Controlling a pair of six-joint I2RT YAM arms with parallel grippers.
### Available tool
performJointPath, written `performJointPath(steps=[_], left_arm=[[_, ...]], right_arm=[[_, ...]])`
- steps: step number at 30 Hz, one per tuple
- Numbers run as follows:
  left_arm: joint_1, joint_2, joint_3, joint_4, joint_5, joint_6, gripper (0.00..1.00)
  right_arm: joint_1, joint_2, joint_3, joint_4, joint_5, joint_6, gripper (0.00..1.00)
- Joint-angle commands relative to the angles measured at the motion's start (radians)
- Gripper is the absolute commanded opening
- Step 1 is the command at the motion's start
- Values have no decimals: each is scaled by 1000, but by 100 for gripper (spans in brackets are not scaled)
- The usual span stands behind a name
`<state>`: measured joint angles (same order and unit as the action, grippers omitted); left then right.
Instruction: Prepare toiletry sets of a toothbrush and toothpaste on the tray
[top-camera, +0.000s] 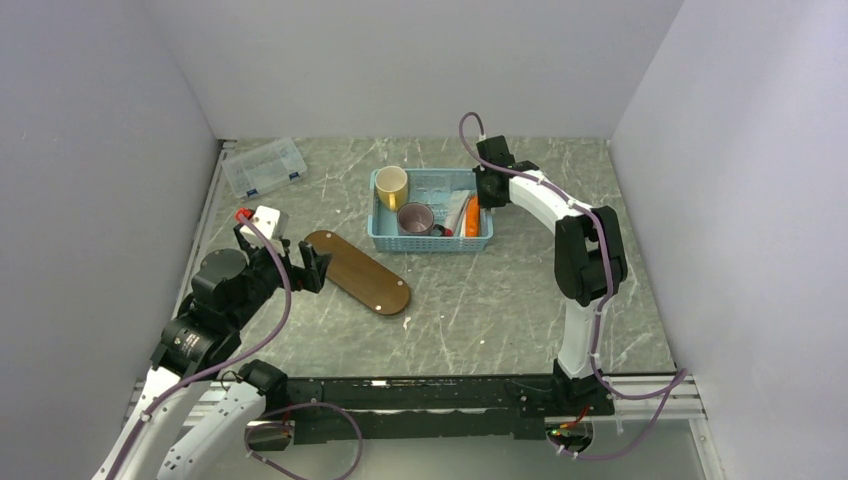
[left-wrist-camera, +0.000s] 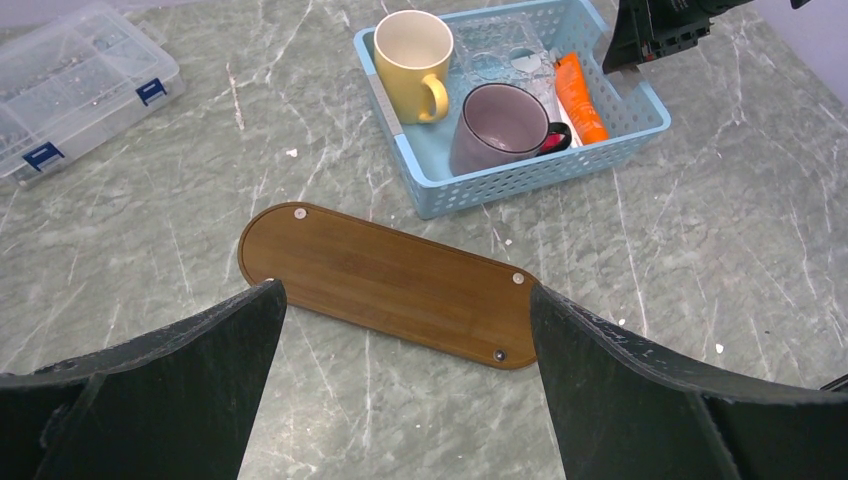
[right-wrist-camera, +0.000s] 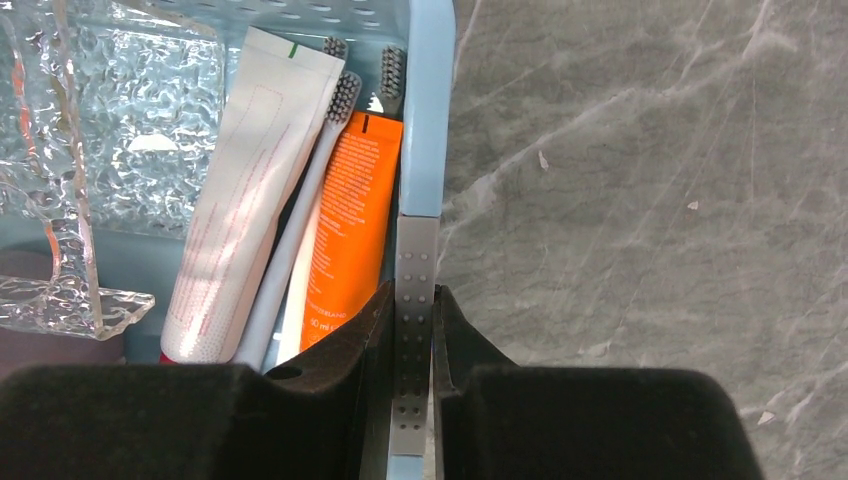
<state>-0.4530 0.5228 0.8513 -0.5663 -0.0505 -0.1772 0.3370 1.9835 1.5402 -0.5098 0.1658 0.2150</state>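
The dark brown tray (top-camera: 357, 271) lies bare on the table, left of the middle. My left gripper (top-camera: 305, 262) hangs open by its left end, and in the left wrist view the tray (left-wrist-camera: 390, 260) spans the gap between the fingers. The toothbrush (right-wrist-camera: 300, 220) lies in the light-blue basket (right-wrist-camera: 425, 120) between a white toothpaste tube (right-wrist-camera: 250, 190) and an orange tube (right-wrist-camera: 350, 230). A second brush head (right-wrist-camera: 390, 70) shows by the wall. My right gripper (right-wrist-camera: 413, 300) is shut on the basket's right wall.
The basket (top-camera: 432, 243) also holds a yellow mug (top-camera: 391, 186), a purple mug (top-camera: 415, 218) and a clear bumpy holder (right-wrist-camera: 100, 120). A clear compartment box (top-camera: 264, 166) sits at the back left. Grey walls close in three sides.
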Motion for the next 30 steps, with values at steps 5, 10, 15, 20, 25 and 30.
performJointPath(steps=[5, 10, 15, 20, 25, 30], left_arm=[[4, 7, 12, 11, 1, 12, 99], [4, 8, 12, 9, 1, 12, 99], [4, 9, 14, 9, 0, 12, 99], [4, 6, 12, 9, -2, 13, 99], [4, 8, 12, 8, -4, 11, 99], [4, 11, 11, 6, -16, 7, 99]], right_arm=[[2, 24, 48, 26, -41, -67, 0], [3, 6, 36, 38, -27, -57, 22], [3, -20, 46, 27, 0, -49, 44], [3, -70, 46, 18, 39, -34, 55], [45, -171, 27, -9, 167, -15, 62], [126, -290, -18, -50, 219, 23, 64]])
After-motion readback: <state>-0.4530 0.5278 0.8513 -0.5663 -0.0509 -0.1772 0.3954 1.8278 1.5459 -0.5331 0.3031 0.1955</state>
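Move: The right fingers still pinch the middle of the basket's right-hand rim. From there the orange toothpaste lies about 4 cm left, roughly level fore and aft, some 4 cm lower inside the basket. The white toothpaste lies about 7 cm left and 1 cm ahead; the purple mug is some 17 cm left and 2 cm back. From the left hand, the orange toothpaste is about 24 cm ahead, 34 cm right and well below. The right fingers open, letting go of the basket rim, then the hand rises about 7 cm, tipping up 10 degrees. ##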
